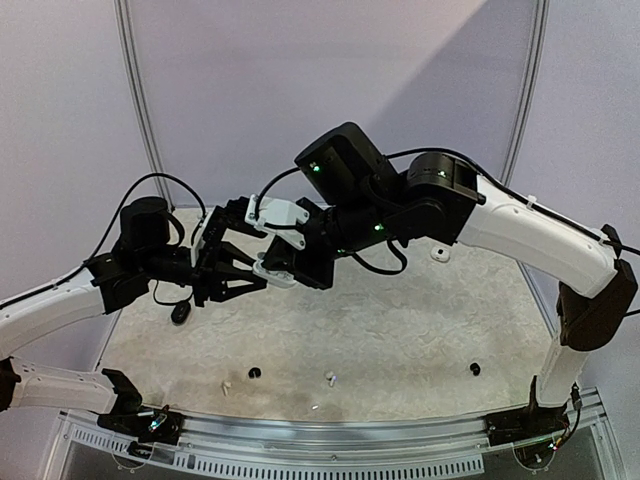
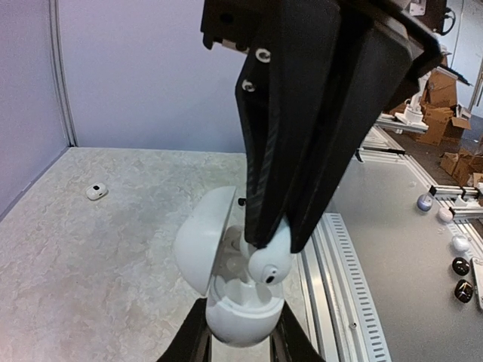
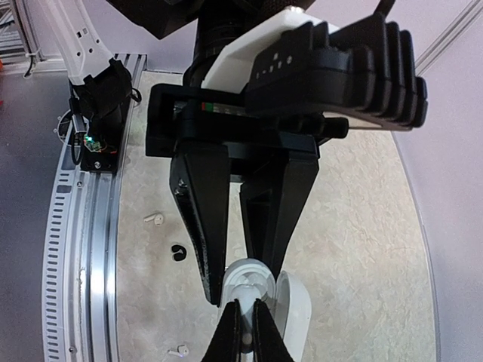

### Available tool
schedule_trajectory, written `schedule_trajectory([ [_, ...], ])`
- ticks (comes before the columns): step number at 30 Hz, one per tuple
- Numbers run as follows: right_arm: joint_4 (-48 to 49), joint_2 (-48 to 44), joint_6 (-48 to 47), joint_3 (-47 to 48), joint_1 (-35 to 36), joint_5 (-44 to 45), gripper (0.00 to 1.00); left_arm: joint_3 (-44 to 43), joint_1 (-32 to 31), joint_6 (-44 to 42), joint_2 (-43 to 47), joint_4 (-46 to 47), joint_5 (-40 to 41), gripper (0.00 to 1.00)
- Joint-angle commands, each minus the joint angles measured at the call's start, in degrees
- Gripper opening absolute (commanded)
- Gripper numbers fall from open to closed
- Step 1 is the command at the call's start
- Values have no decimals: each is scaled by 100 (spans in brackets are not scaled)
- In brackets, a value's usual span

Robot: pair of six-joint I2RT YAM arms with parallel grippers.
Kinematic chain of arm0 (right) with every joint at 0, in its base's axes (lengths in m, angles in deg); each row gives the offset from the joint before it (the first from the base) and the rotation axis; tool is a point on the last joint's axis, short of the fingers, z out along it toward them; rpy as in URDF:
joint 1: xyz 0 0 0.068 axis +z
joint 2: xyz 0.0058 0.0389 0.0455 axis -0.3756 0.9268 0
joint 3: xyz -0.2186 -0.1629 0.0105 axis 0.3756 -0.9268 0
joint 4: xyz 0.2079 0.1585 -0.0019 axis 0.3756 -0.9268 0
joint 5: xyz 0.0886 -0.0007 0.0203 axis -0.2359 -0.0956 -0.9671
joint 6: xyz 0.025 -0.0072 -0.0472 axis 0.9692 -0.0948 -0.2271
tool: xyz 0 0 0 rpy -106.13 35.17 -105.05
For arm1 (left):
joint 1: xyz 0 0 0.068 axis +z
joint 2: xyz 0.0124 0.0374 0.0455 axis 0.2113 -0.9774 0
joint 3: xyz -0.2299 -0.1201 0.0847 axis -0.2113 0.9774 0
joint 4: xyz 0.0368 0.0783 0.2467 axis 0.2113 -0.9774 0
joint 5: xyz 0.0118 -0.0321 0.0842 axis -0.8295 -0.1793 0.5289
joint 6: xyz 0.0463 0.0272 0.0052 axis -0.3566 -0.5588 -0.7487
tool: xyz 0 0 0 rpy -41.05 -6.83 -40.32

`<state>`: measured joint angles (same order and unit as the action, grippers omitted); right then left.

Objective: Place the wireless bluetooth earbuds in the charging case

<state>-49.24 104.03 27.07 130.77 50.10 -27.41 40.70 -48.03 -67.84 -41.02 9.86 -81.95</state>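
Observation:
A white charging case (image 2: 240, 320) stands with its lid (image 2: 202, 240) swung open, and my left gripper (image 2: 241, 315) is shut on its lower half. Right over the case's mouth my right gripper (image 2: 278, 243) is shut on a white earbud (image 2: 270, 264), whose round head hangs at the rim while the stem is hidden between the fingers. From the right wrist, the right gripper (image 3: 247, 311) pinches the earbud above the case (image 3: 249, 277), with the left gripper's fingers (image 3: 202, 226) on either side. From above, both grippers meet over the mat's left middle (image 1: 248, 260).
Loose earbuds lie near the front of the mat: white ones (image 1: 329, 377) (image 1: 225, 384) (image 1: 314, 407), black ones (image 1: 254, 372) (image 1: 475, 369). A black case (image 1: 180, 313) lies at the left, a white case (image 1: 438, 253) at the back right. A metal rail (image 1: 330, 440) runs along the front edge.

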Motion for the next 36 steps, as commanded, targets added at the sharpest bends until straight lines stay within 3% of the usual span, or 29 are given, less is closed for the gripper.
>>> schedule_trajectory([
  [1,-93,158,-107,128,42,246,0,-168,-134,-54,-37,16,-65,0],
  [19,-759,464,-339,427,43,427,0,-147,-178,24,2,66,73,0],
  [26,-602,537,-295,446,38,404,18,-136,-178,11,3,105,61,0],
  [36,-362,395,-73,464,37,353,26,-34,-172,234,15,180,99,0],
])
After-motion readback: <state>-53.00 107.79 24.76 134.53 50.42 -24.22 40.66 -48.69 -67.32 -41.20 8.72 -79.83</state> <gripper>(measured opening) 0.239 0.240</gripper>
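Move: The right hand already holds an earbud at the open charging case, whose middle lies about 1 cm ahead of that hand, 1 cm to its right and 2 cm below. The case's raised lid is some 2 cm ahead, 1 cm to the right and about level. The left hand still grips the case by its left end, so the case's middle is roughly 3 cm to the right of the left hand point, level with it fore-and-aft and in height. The earbud pinched in the right fingertips is pushed down into the well of the case: the hand first eases forward about 1 cm towards the lid, then sinks nearly 2 cm, tipping its fingers some 5 degrees steeper. Late in the sinking the fingers open a little and let go. The left hand keeps its grip on the case, sinking about half a centimetre. ##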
